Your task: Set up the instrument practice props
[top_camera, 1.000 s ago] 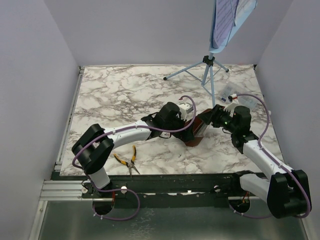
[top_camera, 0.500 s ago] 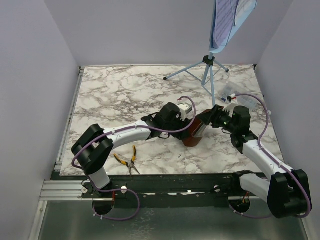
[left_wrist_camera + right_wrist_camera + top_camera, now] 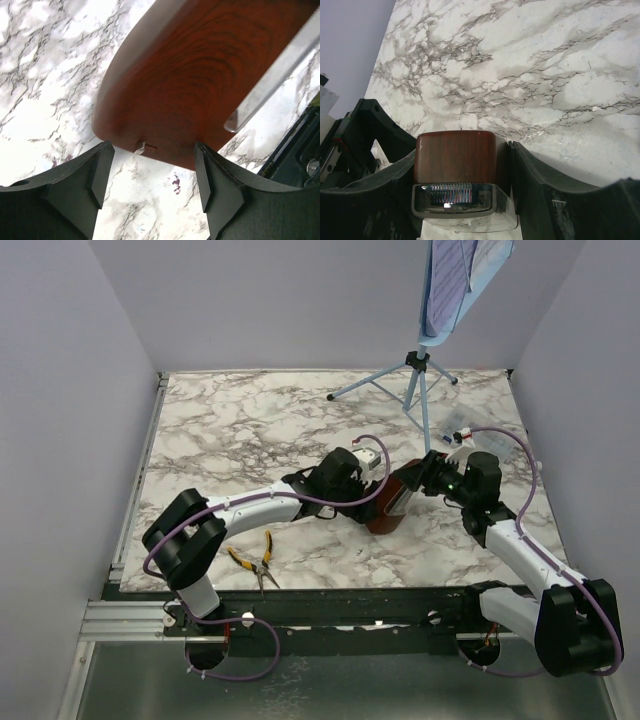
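The brown pyramid metronome (image 3: 387, 508) rests on the marble between both arms. My right gripper (image 3: 412, 485) is shut on it; in the right wrist view both fingers press the sides of the metronome (image 3: 455, 157) above its clear front cover. My left gripper (image 3: 377, 490) is open on the metronome's left. In the left wrist view the metronome (image 3: 200, 75) fills the frame just beyond the left gripper (image 3: 154, 172), with its lower edge between the fingertips. The light blue music stand (image 3: 417, 380) stands at the back right, with the sheet of music (image 3: 450, 280) on its desk.
Yellow-handled pliers (image 3: 255, 562) lie near the front edge by the left arm's base. A clear plastic box (image 3: 470, 430) sits at the right, behind the right arm. Grey walls close in the marble table (image 3: 230, 430) on three sides.
The metronome has shifted slightly left and sits more upright in the right gripper. The left gripper has narrowed, widened again, and drawn back a little. The right arm has barely moved.
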Controlling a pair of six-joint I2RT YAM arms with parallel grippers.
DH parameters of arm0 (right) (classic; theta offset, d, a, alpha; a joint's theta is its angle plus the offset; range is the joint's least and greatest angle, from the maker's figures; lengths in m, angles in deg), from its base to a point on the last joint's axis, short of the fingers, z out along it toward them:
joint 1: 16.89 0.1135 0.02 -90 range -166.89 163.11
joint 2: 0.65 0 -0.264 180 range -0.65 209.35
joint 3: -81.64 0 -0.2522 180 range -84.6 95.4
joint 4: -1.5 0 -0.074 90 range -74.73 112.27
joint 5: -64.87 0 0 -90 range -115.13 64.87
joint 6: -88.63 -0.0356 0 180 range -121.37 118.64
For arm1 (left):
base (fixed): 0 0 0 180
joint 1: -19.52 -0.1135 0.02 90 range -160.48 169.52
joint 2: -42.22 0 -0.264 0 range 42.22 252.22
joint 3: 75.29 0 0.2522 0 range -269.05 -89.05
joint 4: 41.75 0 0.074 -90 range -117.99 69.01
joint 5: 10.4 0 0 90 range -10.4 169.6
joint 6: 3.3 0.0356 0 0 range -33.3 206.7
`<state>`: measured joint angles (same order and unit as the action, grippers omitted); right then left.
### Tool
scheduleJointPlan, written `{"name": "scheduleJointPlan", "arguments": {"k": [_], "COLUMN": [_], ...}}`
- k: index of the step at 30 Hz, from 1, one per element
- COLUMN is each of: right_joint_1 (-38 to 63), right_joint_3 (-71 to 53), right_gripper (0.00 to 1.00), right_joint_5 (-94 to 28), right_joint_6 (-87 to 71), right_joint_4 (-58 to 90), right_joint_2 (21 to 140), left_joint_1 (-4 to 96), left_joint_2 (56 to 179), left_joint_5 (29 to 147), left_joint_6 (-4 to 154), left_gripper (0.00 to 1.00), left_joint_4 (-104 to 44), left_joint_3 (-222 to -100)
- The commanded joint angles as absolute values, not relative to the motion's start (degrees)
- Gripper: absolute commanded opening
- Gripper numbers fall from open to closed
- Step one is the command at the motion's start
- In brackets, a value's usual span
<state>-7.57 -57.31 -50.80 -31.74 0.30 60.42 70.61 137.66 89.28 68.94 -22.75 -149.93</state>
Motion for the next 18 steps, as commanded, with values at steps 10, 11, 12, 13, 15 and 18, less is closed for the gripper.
{"name": "scheduleJointPlan", "arguments": {"k": [10, 11, 12, 13, 15, 18], "right_joint_1": [-7.53, -7.49, -7.42, -7.43, -7.47, -7.42], "right_joint_3": [-57.26, -57.29, -57.34, -57.28, -57.38, -57.50], "right_gripper": [0.00, 0.00, 0.00, 0.00, 0.00, 0.00], "right_joint_5": [-52.91, -52.99, -53.11, -53.26, -53.48, -53.52], "right_joint_6": [-30.72, -30.69, -30.62, -30.63, -30.54, -30.54], "right_joint_4": [-1.83, -1.94, -2.17, -2.19, -2.35, -2.40], "right_joint_2": [60.79, 60.84, 60.86, 60.90, 60.81, 60.71], "left_joint_1": [70.41, 70.41, 70.41, 70.43, 70.43, 70.41], "left_joint_2": [138.14, 138.40, 138.71, 139.01, 139.79, 140.97], "left_joint_5": [88.88, 88.71, 88.66, 88.79, 89.05, 89.57], "left_joint_6": [69.59, 69.88, 70.20, 70.55, 71.20, 71.82], "left_gripper": [0.52, 0.52, 0.52, 0.52, 0.51, 0.45], "left_joint_4": [-20.51, -20.51, -20.51, -20.47, -20.43, -20.00], "left_joint_3": [-149.26, -149.74, -150.17, -150.75, -151.80, -153.30]}}
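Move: The metronome's small metal key, low on its left side, lies about 4 cm to the right of the left hand, 1 cm ahead and some 3 cm lower. The metronome's body is about 7 cm right and 2 cm ahead, its middle about level with the hand; the pliers lie roughly 24 cm left, 5 cm back and 9 cm down. From the right hand, which already grips the metronome's top, the key is some 5 cm back, 6 cm left and 9 cm below. The key is being bracketed by the left fingertips: the left hand sinks about 1.5 cm beside the metronome's base, easing about 1 cm to its left on the way down and then starting slightly back right, while its fingers narrow from fairly wide to about half open, one either side of the key. Whether they touch can't be seen. The right hand stays put and keeps its grip on the metronome's top. ##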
